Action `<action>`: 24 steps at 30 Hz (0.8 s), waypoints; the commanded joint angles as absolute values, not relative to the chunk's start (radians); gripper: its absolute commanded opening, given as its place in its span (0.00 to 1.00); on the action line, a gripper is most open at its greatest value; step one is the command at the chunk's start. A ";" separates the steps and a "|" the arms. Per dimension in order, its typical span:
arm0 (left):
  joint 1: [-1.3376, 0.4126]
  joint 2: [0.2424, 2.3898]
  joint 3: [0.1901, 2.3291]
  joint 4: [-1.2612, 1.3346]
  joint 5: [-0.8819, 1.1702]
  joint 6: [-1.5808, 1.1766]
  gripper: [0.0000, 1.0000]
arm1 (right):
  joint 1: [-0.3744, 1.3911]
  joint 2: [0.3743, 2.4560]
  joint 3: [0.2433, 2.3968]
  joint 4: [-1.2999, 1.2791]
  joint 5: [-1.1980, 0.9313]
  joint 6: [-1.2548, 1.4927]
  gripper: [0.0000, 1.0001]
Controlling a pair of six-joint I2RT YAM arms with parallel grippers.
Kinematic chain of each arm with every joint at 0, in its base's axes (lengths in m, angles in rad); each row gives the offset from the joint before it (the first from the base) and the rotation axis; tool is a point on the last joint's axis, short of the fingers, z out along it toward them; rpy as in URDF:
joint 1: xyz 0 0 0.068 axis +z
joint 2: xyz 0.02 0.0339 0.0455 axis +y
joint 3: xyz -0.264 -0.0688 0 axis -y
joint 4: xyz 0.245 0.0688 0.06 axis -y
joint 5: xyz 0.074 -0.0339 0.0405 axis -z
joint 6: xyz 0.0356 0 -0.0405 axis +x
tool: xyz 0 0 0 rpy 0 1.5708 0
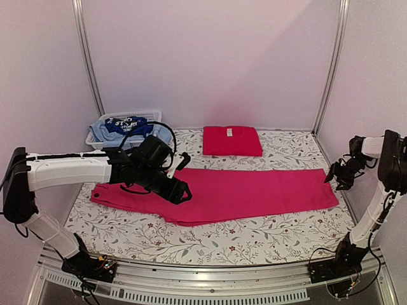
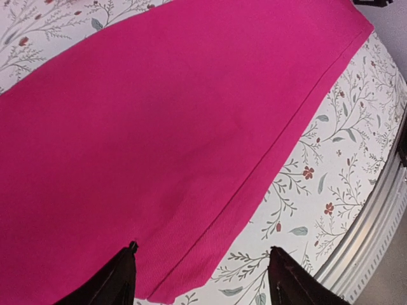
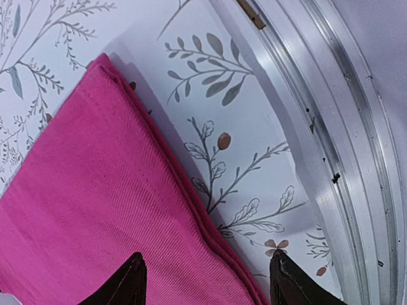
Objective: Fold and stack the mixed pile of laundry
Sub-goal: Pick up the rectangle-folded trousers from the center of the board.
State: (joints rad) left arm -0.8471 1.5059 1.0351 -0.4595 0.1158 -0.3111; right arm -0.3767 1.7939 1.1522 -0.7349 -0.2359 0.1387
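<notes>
A long pink-magenta cloth (image 1: 254,194) lies folded lengthwise across the flowered table (image 1: 222,238). A folded red piece (image 1: 232,140) sits behind it. The rest of the laundry pile, a dark blue printed garment (image 1: 130,125) and light blue ones (image 1: 102,132), fills the basket. My left gripper (image 1: 183,181) hovers open over the cloth's left half. In the left wrist view the left gripper (image 2: 202,254) straddles the near edge of the pink cloth (image 2: 159,127), empty. My right gripper (image 1: 336,176) is open at the right end. In the right wrist view the right gripper (image 3: 206,259) spans the hem of the pink cloth (image 3: 82,203), holding nothing.
A white slatted basket (image 1: 137,115) stands at the back left corner. Metal frame posts (image 1: 331,63) rise at the back. An aluminium rail (image 3: 318,127) runs along the table's right edge, close to the right gripper.
</notes>
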 commanded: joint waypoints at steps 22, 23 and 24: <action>-0.663 1.437 0.966 -0.449 0.038 -0.327 0.75 | -0.410 1.619 1.401 -0.860 -0.038 0.201 0.00; -0.657 1.439 0.968 -0.449 0.038 -0.325 0.75 | -0.418 1.621 1.421 -0.874 -0.053 0.196 0.00; -0.653 1.442 0.969 -0.450 0.039 -0.323 0.76 | -0.420 1.628 1.433 -0.884 -0.084 0.186 0.00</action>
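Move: The middle of the trousers' right end lies about 4 cm to my right hand's left, 1 cm ahead and 3 cm below. The finished red folded stack is some 19 cm ahead and 39 cm to the left of that hand. From my left hand, the trousers' left end is roughly 30 cm left, 4 cm ahead and 12 cm down, while the basket stands some 30 cm ahead, 23 cm left and 6 cm down. My right hand dips and slides about 4 cm left, closes its open fingers to pinch the right end of the trousers near mid-edge, then pulls right while climbing some 11 cm, keeping the pinch. Meanwhile my open left hand glides level, about 6 cm left and 4 forward over the cloth, towards its left end, turning slightly counter-clockwise. ##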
